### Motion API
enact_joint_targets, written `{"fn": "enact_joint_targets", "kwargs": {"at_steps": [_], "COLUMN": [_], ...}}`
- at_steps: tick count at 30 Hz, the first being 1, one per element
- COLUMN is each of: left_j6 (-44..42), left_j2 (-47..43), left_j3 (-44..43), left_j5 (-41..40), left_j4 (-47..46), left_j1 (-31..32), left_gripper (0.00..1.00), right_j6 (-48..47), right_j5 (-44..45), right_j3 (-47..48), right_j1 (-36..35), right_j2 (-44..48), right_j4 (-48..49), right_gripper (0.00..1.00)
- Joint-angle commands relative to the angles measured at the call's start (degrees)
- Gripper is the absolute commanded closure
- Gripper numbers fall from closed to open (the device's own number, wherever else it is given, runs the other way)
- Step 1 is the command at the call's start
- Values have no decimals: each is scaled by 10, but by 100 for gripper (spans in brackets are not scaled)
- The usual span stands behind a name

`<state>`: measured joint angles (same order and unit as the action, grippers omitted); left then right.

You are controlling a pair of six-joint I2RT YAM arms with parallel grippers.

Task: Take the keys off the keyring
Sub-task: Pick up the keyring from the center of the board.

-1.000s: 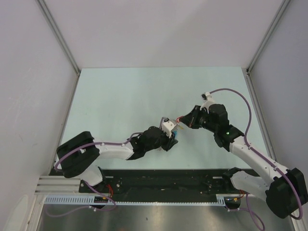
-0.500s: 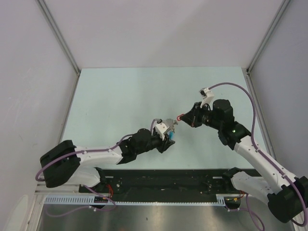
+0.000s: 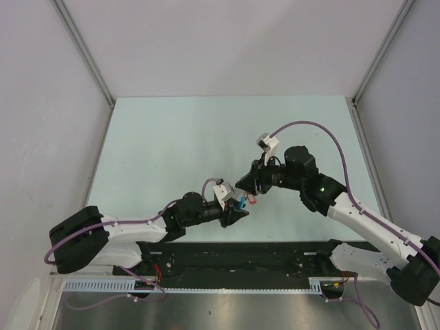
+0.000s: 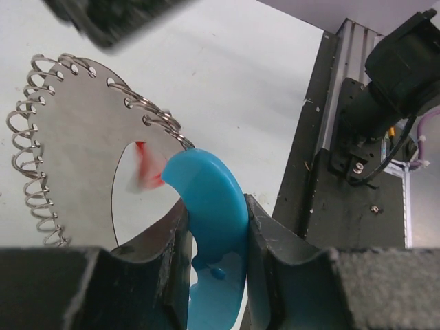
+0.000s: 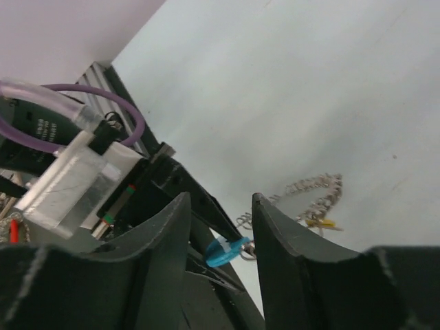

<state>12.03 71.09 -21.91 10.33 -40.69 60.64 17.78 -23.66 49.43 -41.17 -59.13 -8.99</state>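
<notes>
My left gripper (image 3: 236,210) (image 4: 216,230) is shut on the keyring's bright blue arc (image 4: 210,196) (image 3: 242,203), held low over the table's near middle. The keyring's silvery coil (image 4: 27,172) loops away from the fingers. The red key (image 4: 146,172) shows blurred inside the loop, and as a red spot by the blue arc in the top view (image 3: 251,201). My right gripper (image 3: 246,187) (image 5: 218,210) is open and empty, just above and behind the left fingertips. In the right wrist view the blue arc (image 5: 227,251) lies below its gap, with the coil (image 5: 317,192) beyond.
A small yellow piece (image 5: 320,222) hangs on the coil. The black base rail (image 3: 240,258) (image 4: 357,172) runs along the near table edge on the near side of the left gripper. The pale green table (image 3: 179,144) is walled at the left, right and back.
The right gripper moved left and toward the near edge, up to the left gripper. The left gripper drew back toward the near edge. The red key, earlier at the right fingertips, is now beside the blue arc.
</notes>
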Motion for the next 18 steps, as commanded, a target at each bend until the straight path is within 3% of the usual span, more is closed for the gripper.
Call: {"fn": "enact_joint_targets", "kwargs": {"at_steps": [1,8,11,18], "left_j6": [-1,-17,-20,-23], "left_j2": [-30,-66,-83,-125], "left_j3": [19,37,38,31], "left_j5": [15,27,36,73], "left_j4": [-99,-116,-112,-82], "left_j1": [3,3,3,1], "left_gripper": [99,100,99,100], "right_j6": [-6,-52,-72,-105], "right_j5": [126,149,101,71], "right_j3": [31,17,-9,-107], "right_j1": [3,6,6,1], "right_j2": [34,98,113,212], "right_j4": [-56,-91,-80,24], "right_gripper": [54,58,58,55]}}
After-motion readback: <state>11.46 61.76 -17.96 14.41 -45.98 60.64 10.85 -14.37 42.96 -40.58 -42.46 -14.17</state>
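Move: The left fingers already hold the keyring by its blue end; the keyring's body reaches some 4 cm forward of that hand and about 1 cm left. The red tag hangs about 3 cm right and 1 cm forward. From the empty, open right hand, the keyring's body lies roughly 3 cm left, 1 cm forward and 9 cm below, with the blue end about 3 cm back, 2 cm left and equally low. Still pinching the keyring's blue end, the left hand lifts it about 5 cm, easing 2 cm back as its fingers tip up some 10 degrees. The right hand, open and touching nothing, pulls some 5 cm to the right of the keyring, rising slightly and then dipping, its wrist turning about 10 degrees clockwise. ##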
